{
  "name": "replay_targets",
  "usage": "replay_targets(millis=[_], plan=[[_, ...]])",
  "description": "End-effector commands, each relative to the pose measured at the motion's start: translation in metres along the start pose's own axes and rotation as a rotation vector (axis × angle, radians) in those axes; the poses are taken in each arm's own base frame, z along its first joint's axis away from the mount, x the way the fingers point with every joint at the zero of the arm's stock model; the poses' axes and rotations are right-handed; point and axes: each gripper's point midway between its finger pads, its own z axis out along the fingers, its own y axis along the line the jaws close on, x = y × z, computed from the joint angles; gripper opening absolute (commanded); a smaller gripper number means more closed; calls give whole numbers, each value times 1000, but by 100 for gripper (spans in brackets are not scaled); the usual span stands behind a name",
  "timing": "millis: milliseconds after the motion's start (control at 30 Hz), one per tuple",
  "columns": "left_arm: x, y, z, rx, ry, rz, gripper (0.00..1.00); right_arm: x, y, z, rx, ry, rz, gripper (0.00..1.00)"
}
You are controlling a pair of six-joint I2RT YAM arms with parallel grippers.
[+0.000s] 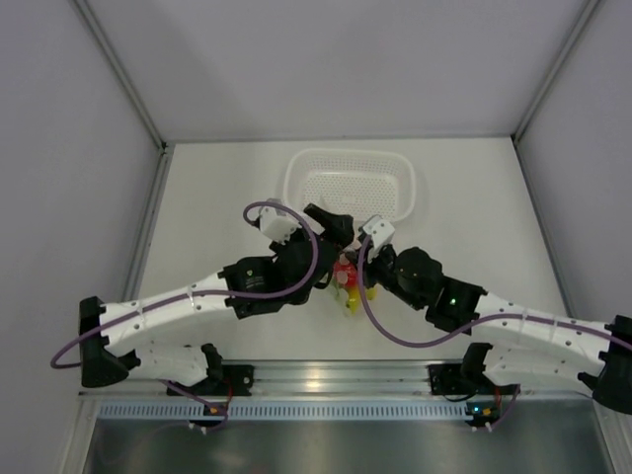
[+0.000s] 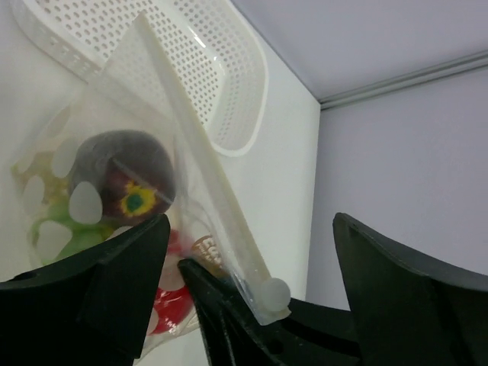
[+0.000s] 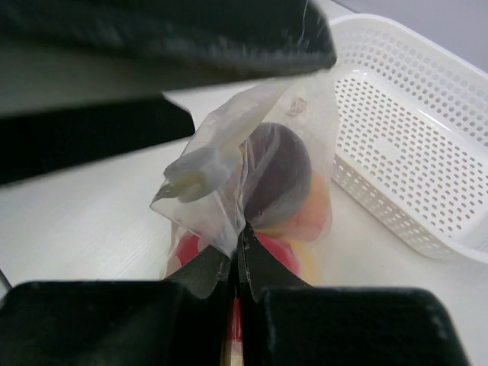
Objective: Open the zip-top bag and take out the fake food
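Note:
The zip-top bag (image 1: 347, 280) is between my two grippers at the table's middle, just in front of the basket. In the left wrist view the bag (image 2: 91, 137) shows its zip strip (image 2: 200, 152) running diagonally, a white slider (image 2: 276, 293) at the lower end. Inside are the dark maroon fruit (image 2: 122, 179), a green piece (image 2: 72, 240) and the red tomato (image 2: 164, 313). My left gripper (image 2: 252, 229) is open, its fingers wide either side of the strip. My right gripper (image 3: 238, 232) is shut on the bag's film (image 3: 221, 191), below the maroon fruit (image 3: 278, 171) and the orange-peach fruit (image 3: 314, 213).
A white perforated basket (image 1: 351, 158) stands just behind the bag; it also shows in the left wrist view (image 2: 229, 84) and the right wrist view (image 3: 412, 137). Grey walls close in the table on both sides and at the back.

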Motion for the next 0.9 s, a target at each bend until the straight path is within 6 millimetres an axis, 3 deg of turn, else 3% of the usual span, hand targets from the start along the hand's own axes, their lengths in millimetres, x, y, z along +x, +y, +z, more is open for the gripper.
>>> replay_targets(millis=[0, 133, 167, 200, 233, 267, 300, 333, 367, 433, 567, 633, 733, 833, 867], plan=[[-34, -22, -13, 68, -81, -4, 97, -25, 13, -10, -83, -86, 10, 0], [-42, -30, -7, 116, -39, 251, 99, -22, 12, -27, -108, -78, 1, 0], [-62, -25, 6, 97, -57, 264, 99, -21, 13, -31, -122, -72, -2, 0], [-69, -31, 13, 139, -48, 272, 99, -21, 13, -34, -135, -63, -38, 0], [-56, -36, 13, 245, 57, 419, 99, -16, 16, -42, -169, -37, -62, 0], [-77, -30, 24, 267, 48, 450, 99, -15, 16, -47, -183, -30, -69, 0], [-84, -41, 25, 352, 36, 483, 99, -16, 20, -51, -215, -32, -81, 0], [-67, -52, 13, 532, 130, 626, 99, -20, 21, -58, -233, -45, -86, 0], [-80, -53, 10, 596, 116, 662, 99, -16, 24, -62, -257, -24, -95, 0], [-67, -49, -1, 751, 172, 810, 96, -19, 31, -70, -315, -16, -108, 0], [-43, -53, -51, 1132, 220, 1024, 95, -17, 43, -78, -399, 40, -140, 0], [-31, -47, -65, 1263, 240, 1112, 95, -11, 45, -79, -414, 82, -152, 0], [-12, -39, -95, 1472, 368, 1134, 95, -12, 48, -80, -440, 88, -159, 0], [3, -30, -104, 1564, 521, 1104, 95, -14, 49, -80, -442, 74, -162, 0], [12, -21, -97, 1547, 605, 1076, 96, -15, 49, -80, -443, 71, -165, 0]])
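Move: The zip's slider end sits practically at the left hand's open fingers, about 2 cm below them and level otherwise. From the right hand, shut on the bag just beneath, it is some 3 cm left, 1 cm back and 3 cm up. The fake food in the bag is about 2 cm ahead, 3 cm left and 8 cm below the right hand; the basket lies roughly 22 cm ahead of that hand, 1 cm left, and 19 cm down. Still pinching the bag below the zip, the right hand draws it back some 8 cm and slightly right, turning counter-clockwise. The left hand, already parted, opens wide and loops forward, left and up clear of the slider, then swings back about 13 cm while turning some 80 degrees clockwise, its fingers ending pointed right across at the bag. ##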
